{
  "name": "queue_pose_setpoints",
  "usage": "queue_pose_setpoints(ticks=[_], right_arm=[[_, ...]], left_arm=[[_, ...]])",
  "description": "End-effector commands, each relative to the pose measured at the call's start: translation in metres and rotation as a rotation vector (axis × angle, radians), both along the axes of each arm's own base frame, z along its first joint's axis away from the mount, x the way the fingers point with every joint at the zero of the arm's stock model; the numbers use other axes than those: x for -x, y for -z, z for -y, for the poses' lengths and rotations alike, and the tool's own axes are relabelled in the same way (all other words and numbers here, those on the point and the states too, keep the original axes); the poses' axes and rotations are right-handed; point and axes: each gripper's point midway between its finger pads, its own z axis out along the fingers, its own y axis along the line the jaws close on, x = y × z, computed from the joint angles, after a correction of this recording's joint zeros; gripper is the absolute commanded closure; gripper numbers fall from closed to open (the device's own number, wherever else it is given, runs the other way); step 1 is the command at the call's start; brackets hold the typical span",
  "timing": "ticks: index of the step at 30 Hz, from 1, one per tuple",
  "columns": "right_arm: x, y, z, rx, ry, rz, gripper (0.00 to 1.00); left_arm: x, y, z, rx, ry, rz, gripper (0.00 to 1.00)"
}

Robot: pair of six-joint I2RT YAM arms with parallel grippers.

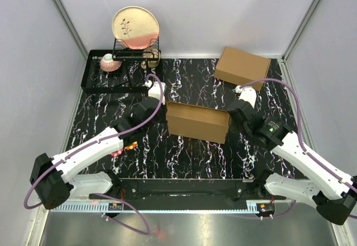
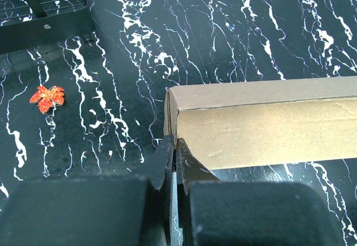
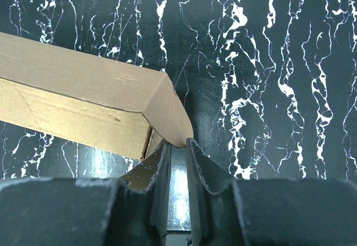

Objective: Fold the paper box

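The paper box (image 1: 198,121) lies mid-table as a brown cardboard block, its long side facing me. My left gripper (image 1: 163,114) is at the box's left end. In the left wrist view the left gripper (image 2: 174,140) is shut, its tips touching the near corner of the paper box (image 2: 262,123). My right gripper (image 1: 231,114) is at the box's right end. In the right wrist view the right gripper (image 3: 178,141) stands slightly open, and the rounded tip of a side flap (image 3: 170,115) of the paper box (image 3: 72,90) rests at the mouth of the jaws.
A second made-up cardboard box (image 1: 241,67) sits at the back right. A black dish rack (image 1: 95,84) at the back left holds a plate (image 1: 135,27) and a pink cup (image 1: 110,63). A red leaf (image 2: 47,98) lies on the marbled table. Grey walls enclose three sides.
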Motion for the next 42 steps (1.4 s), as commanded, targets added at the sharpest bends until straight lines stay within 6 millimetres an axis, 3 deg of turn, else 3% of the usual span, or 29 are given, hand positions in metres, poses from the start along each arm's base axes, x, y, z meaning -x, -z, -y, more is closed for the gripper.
queue_pose_setpoints(ticks=[1,12,24,34,42], right_arm=[[0.0,0.002,0.004,0.016,0.023,0.003,0.79],[-0.008,-0.015,-0.004,-0.02,0.024,0.039,1.0],[-0.016,-0.035,-0.01,-0.094,0.048,0.077,1.0],[-0.028,-0.033,-0.006,-0.266,0.08,0.039,1.0],[-0.035,-0.042,-0.004,-0.354,0.092,0.05,1.0]], left_arm=[[0.004,0.008,-0.009,-0.059,-0.017,-0.039,1.0],[0.006,0.011,-0.008,-0.067,-0.015,-0.042,1.0],[0.006,0.02,-0.009,-0.103,-0.015,-0.048,1.0],[0.006,0.019,-0.011,-0.164,-0.02,-0.025,1.0],[0.004,0.019,-0.011,-0.188,-0.025,-0.018,1.0]])
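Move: The right fingers stand slightly open around the edge of the box's right corner flap, which lies about 1 cm ahead, straight in line and 1 cm lower. The paper box's middle is some 12 cm to that hand's left, 1 cm ahead and 5 cm below; a closed carton lies about 21 cm ahead, 5 cm right and 8 cm below. From the left hand the flap lies roughly 24 cm right and 2 cm back, level in height. Right fingers shut on the corner flap's edge, then carry it about 3 cm forward and up, rolling 15 degrees. ##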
